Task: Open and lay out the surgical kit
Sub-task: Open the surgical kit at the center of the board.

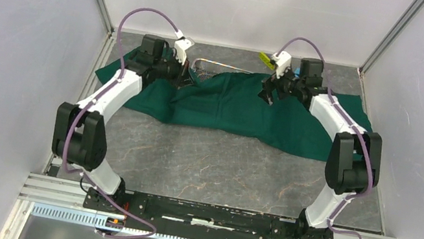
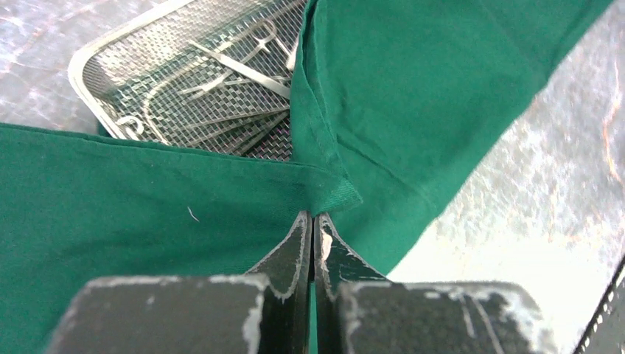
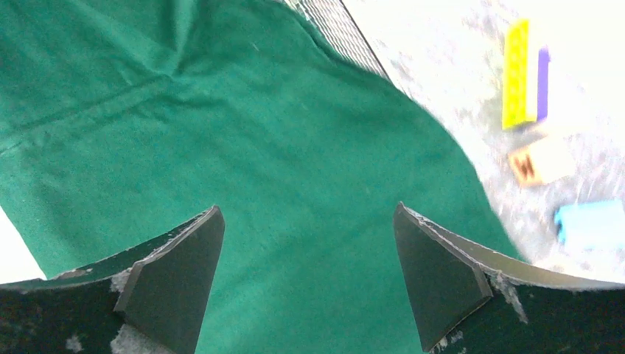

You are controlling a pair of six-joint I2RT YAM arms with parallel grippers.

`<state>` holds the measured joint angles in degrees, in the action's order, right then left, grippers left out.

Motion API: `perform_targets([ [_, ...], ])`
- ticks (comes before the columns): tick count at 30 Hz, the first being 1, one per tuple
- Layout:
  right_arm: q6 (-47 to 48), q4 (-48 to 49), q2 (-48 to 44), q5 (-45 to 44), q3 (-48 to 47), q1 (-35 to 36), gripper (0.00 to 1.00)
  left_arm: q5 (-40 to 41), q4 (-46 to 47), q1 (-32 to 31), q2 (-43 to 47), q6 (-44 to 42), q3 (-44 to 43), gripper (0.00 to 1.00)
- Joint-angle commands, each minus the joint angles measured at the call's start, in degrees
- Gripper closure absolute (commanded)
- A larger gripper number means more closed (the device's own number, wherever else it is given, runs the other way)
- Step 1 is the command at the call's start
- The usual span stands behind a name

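Observation:
The surgical kit lies at the back of the table. Its dark green cloth is spread wide and partly folded back off the silver wire-mesh tray. Slim steel clamps lie in the uncovered part of the tray. My left gripper is shut on a folded corner of the cloth next to the tray, and green shows between its fingers. My right gripper hangs open just above the cloth near its right part, with nothing between the fingers. From above, the left gripper and right gripper flank the tray.
Beyond the cloth's back edge lie a yellow-green block, a brown block and a blue block. Metal frame posts and white walls close in the table at the back and sides. Bare grey tabletop lies in front of the cloth.

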<state>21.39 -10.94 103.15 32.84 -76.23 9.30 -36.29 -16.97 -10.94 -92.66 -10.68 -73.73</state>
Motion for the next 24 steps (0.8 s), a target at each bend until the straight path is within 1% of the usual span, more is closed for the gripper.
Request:
perform_targets([
  [1, 13.34, -0.18, -1.09, -0.31, -3.60, 4.54, 0.07, -3.41, 1.43, -1.48, 5.53, -5.53, 3.80, 0.98],
  [5, 18.60, -2.69, 2.45, 0.63, -7.94, 7.31, 0.06, -3.17, 1.42, -2.54, 7.38, -6.43, 6.44, 0.98],
  [8, 23.00, -7.31, 6.35, 0.84, -13.98, 9.04, 0.06, -2.67, 1.42, -3.02, 8.69, -7.21, 8.07, 0.98],
  [13, 30.74, -12.92, 11.33, -0.71, -21.06, 11.31, 0.06, -2.20, 1.42, -3.32, 10.04, -7.66, 9.74, 0.98],
  [16, 33.87, -16.59, 14.54, -0.81, -24.94, 12.01, 0.06, -2.04, 1.27, -3.55, 10.32, -7.65, 9.88, 0.98],
  [24, 38.50, -17.84, 18.74, -2.74, -26.36, 12.92, 0.08, -0.91, 0.98, -3.65, 11.78, -8.13, 10.78, 0.98],
])
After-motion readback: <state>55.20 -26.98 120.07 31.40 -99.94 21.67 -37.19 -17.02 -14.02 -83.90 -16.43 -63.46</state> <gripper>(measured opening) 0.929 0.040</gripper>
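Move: The left fingers already pinch the green drape's flap. The drape's near edge lies about 14 cm straight back from that hand and some 13 cm lower. The wide-open right hand aims at the drape's loose edge over the tray, about 10 cm to its left, 4 cm farther out and 7 cm below. The instrument tray's middle is about 14 cm left of the right hand and 4 cm ahead; the yellow block sits some 17 cm ahead and 2 cm left, the wooden cube 14 cm ahead and 5 cm right. Still pinching the flap, the left hand draws it about 5 cm back towards the drape's near edge, easing to a stop. Meanwhile the right hand travels some 10 cm left to the loose drape edge over the tray, rising slightly, then edging forward and sinking about 4 cm. It turns roughly 30 degrees counter-clockwise and rolls its left side down; its fingers stay wide, with no grip on the cloth yet. ##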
